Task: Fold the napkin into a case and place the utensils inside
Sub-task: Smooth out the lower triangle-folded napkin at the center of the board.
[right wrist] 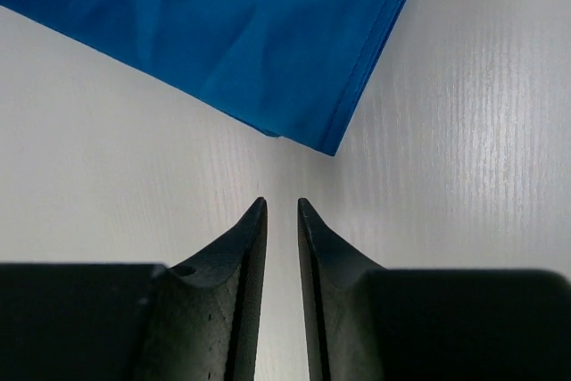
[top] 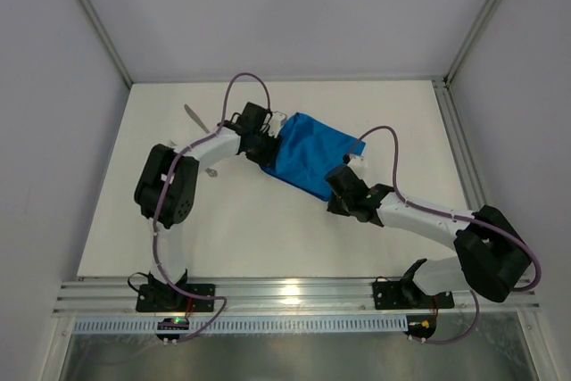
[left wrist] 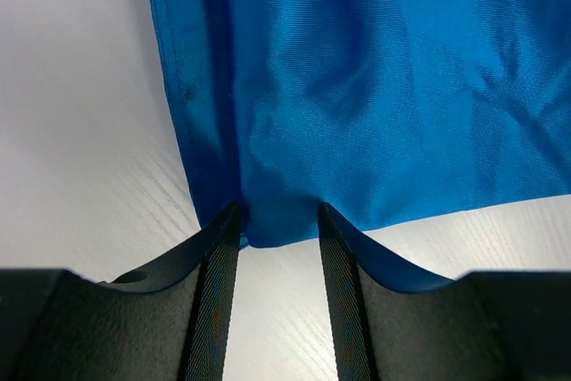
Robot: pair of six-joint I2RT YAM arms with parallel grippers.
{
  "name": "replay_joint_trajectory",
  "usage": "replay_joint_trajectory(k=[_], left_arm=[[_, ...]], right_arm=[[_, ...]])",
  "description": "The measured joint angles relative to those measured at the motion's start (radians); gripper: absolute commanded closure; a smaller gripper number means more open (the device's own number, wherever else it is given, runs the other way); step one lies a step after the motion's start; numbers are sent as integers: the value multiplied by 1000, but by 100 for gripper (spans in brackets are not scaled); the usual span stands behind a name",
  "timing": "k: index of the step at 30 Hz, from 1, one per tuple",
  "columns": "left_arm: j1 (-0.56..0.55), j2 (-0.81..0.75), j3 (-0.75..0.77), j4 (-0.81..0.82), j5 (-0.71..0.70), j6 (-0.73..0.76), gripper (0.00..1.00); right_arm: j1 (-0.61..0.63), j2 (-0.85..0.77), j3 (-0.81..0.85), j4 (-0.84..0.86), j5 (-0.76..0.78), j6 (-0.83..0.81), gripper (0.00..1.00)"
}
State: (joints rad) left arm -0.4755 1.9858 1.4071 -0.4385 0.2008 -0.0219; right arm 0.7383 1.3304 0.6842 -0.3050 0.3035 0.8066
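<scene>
The napkin [top: 312, 149], a bright blue folded oblong, lies slanted at the table's back middle. My left gripper [top: 270, 144] sits at its left end. In the left wrist view the gripper [left wrist: 279, 213] has its jaws apart, with a corner of the napkin [left wrist: 375, 86] lying between the tips and bare table showing behind. My right gripper [top: 339, 172] is at the napkin's near right edge. In the right wrist view that gripper [right wrist: 281, 202] has only a narrow gap, nothing in it, and a napkin [right wrist: 232, 33] corner lies just ahead. A slim silver utensil [top: 194, 118] lies left of the left arm.
A small silver piece [top: 211, 169] shows beside the left arm's elbow; I cannot tell what it is. White walls and a metal frame post [top: 464, 167] bound the table. The arm bases sit on the rail [top: 294, 292] at the near edge.
</scene>
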Motion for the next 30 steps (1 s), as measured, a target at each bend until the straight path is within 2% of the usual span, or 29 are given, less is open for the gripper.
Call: replay_joint_trajectory(k=[7,11,12,17,23,30], left_arm=[[0,25,11,0,1,4,67],[0,31,11,0,1,3,84],[0,31,11,-1,1,1,85],[0,31,11,0,4,-1,88],[0,31,11,0,5,0,100],[0,31,11,0,10,-1,100]], right_arm=[[0,58,-6,58,16,26,75],[0,78,-12,93,18,32,73],[0,84,-14,104,18,33,73],[0,118,-15,133,39,39,73],[0,146,-15,137,80,55,73],[0,177,-7,176,104,62,76]])
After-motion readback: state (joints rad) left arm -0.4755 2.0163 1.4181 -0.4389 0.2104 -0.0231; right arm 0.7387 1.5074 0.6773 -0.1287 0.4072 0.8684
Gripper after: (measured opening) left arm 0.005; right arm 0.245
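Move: The napkin's left corner lies between my open left fingertips, about 1 cm ahead and 2 cm below the hand, with its far corner some 17 cm ahead and 9 cm right, and the knife about 14 cm ahead and 17 cm left. From my right hand the near corner is about 3 cm ahead, 1 cm right and 4 cm down; the napkin's right corner stands some 22 cm ahead and 9 cm right. I lower my left hand about 1 cm onto the left corner, then hold it there while its fingers close fully, pinching the cloth. Meanwhile I ease my right hand down and forward, about 3 cm each, bringing its slightly parted fingertips to the edge beside the near corner; they stay parted, and the wrist turns a little clockwise. ##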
